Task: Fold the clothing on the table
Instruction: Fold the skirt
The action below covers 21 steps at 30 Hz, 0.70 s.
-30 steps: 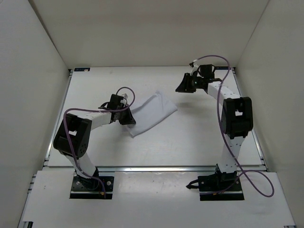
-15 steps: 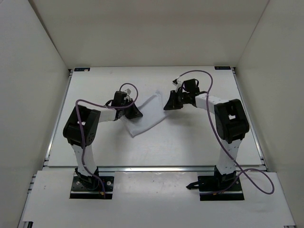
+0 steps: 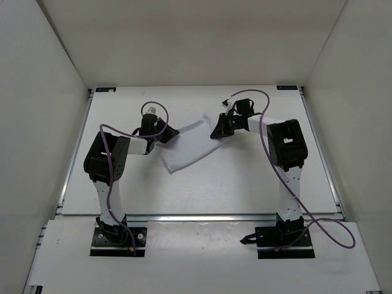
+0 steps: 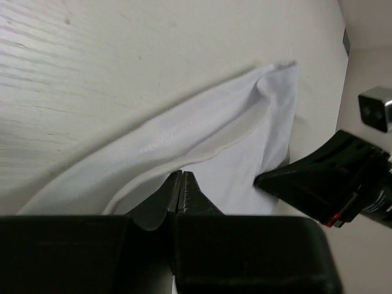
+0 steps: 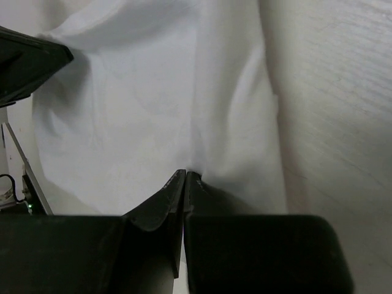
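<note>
The clothing [image 3: 187, 146] is a small white fabric piece lying slantwise on the table [image 3: 245, 184], a little back of the middle. My left gripper [image 3: 166, 136] sits at its left end, and in the left wrist view its jaws [image 4: 182, 175] are shut on a folded edge of the clothing [image 4: 233, 122]. At the right end is my right gripper [image 3: 218, 131]. Its jaws [image 5: 185, 175] are pressed together, with the clothing [image 5: 159, 104] puckered at their tips. The two grippers face each other across the fabric. The right gripper [image 4: 331, 177] also shows in the left wrist view.
White walls [image 3: 55, 92] close in the table on three sides. A metal rail [image 3: 202, 217] runs along the near edge, in front of both arm bases. Purple cables [image 3: 275, 116] loop off the arms.
The right arm has swung left from the back right to the clothing's right end and shut its jaws there. The left gripper has shifted up along the left end, tightening its grip.
</note>
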Each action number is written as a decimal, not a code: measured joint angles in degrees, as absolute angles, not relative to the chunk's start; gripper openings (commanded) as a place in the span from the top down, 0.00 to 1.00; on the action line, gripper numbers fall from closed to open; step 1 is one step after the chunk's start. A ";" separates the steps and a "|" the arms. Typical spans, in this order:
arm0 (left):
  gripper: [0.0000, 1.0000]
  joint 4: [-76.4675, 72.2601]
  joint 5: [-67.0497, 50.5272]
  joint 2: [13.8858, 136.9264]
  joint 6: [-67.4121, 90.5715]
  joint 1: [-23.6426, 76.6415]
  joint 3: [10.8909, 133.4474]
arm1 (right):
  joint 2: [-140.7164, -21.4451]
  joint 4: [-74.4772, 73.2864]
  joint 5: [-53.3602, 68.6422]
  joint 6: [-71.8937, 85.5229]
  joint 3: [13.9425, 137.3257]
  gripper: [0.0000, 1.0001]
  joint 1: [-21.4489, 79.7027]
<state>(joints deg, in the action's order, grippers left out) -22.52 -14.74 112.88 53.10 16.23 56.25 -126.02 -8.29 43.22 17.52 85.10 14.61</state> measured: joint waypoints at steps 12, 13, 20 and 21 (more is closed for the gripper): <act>0.99 -17.76 -5.08 115.96 54.63 16.23 63.35 | -127.42 -11.09 43.48 16.69 85.86 1.00 13.54; 0.99 -16.58 -4.93 116.01 54.26 16.23 63.64 | -127.04 -10.85 43.35 16.53 85.17 1.00 13.43; 0.97 -9.96 -4.89 115.92 49.93 15.84 64.66 | -118.17 -10.33 41.76 16.47 72.42 1.00 12.91; 0.96 -9.23 -4.97 115.72 49.25 15.75 64.58 | -116.51 -10.68 41.19 16.45 70.43 1.00 12.97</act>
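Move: The skirt lies between my hands, its middle about 5 cm right of my left hand, 3 back and 2 below. Its near-left corner is some 15 cm back and 2 left of that hand. From my right hand the skirt's middle is roughly 7 cm left, 2 back and 1 below; its upturned far tip stands about 9 cm ahead and 3 left, its right end about 5 cm right and 1 back. With my right fingers shut on the skirt's right part, I settle about 1 cm lower, then drag it back towards my base some 6 cm and about 3 cm to the right. My left hand keeps its pinch on the far-left edge, going about 4 cm forward and 2 left, then easing back 2 cm while sinking about 2 and still drifting left, rolling some 10 degrees with its left side rising. ##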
